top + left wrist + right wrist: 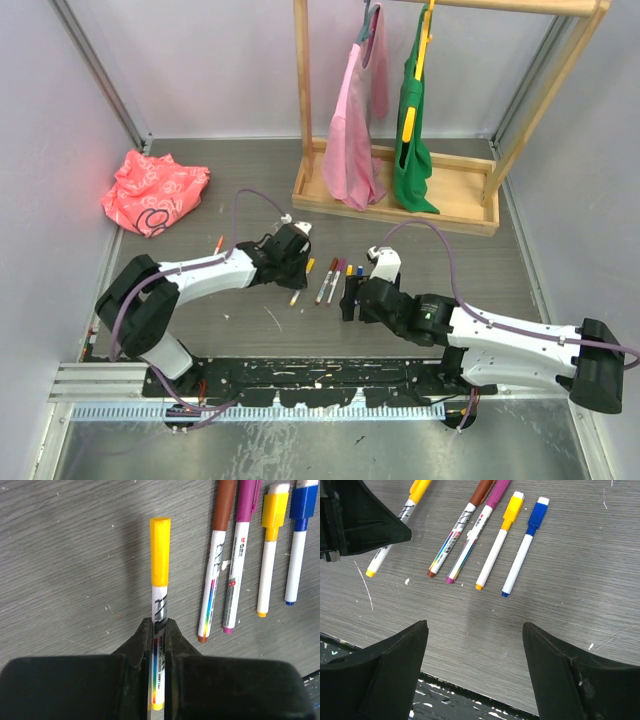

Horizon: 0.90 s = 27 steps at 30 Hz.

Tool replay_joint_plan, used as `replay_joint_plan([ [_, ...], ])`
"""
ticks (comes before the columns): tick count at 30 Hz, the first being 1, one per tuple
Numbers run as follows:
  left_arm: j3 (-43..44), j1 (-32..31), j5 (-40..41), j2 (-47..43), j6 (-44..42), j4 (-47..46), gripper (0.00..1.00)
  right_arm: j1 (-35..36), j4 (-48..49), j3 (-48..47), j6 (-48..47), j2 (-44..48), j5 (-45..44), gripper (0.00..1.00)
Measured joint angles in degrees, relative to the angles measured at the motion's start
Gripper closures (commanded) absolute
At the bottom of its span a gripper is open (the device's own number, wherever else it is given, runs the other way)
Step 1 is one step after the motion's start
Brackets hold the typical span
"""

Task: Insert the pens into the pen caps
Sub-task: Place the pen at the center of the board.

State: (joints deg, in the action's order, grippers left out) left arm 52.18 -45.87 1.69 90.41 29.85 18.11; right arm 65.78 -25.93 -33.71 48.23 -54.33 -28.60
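My left gripper (159, 626) is shut on the white barrel of a yellow pen (160, 587) held just above the table, its yellow pen cap (160, 552) fitted on the far end. To its right lie a brown-capped pen (216, 560), a magenta-capped pen (239, 555), a short yellow-capped pen (270, 550) and a blue-capped pen (297, 540), side by side. In the top view the left gripper (291, 258) sits left of this row (338, 278). My right gripper (475, 626) stands open and empty near the table's front edge, just short of the blue pen (522, 550).
A small orange pen (218, 243) lies alone to the left. A pink bag (155, 190) sits at the back left. A wooden rack (400, 195) with pink and green garments stands at the back. The table's front edge (470, 686) is right below the right fingers.
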Motion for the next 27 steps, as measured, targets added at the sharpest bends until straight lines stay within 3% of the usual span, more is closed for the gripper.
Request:
replay_joint_plan([
  [18,6.97,-0.52,2.89,10.14,1.25,-4.7,1.0,-2.82,-0.76,0.0,-3.28,1.49,3.74,0.19],
  [27,7.28,-0.55,2.99,11.34,1.95,-5.09,0.9,-3.02,-2.05,0.0,-3.52,2.34,3.74,0.19],
])
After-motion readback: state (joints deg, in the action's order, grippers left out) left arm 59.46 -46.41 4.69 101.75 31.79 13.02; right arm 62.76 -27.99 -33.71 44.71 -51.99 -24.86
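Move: The left gripper already holds the yellow-capped pen, some 2 cm above the board. The spot for it lies about 4 cm ahead, 3 cm to the right and 2 cm below. The row of pens is beyond that: from this gripper the brown pen is about 7 cm right and 1 cm ahead, the purple pen 9 cm right and 1 cm ahead. From the right gripper, the spot is roughly 11 cm ahead, 12 cm left and 8 cm down. Bring the left gripper forward and to the right, about 5 cm in all, carrying the yellow-capped pen towards the brown pen at the near end of the row. Sink some 2 cm on the way, mostly late, to bring the pen down onto the board, then stay there. Keep the fingers shut and the wrist almost unturned, easing the squeeze only at the very end. ##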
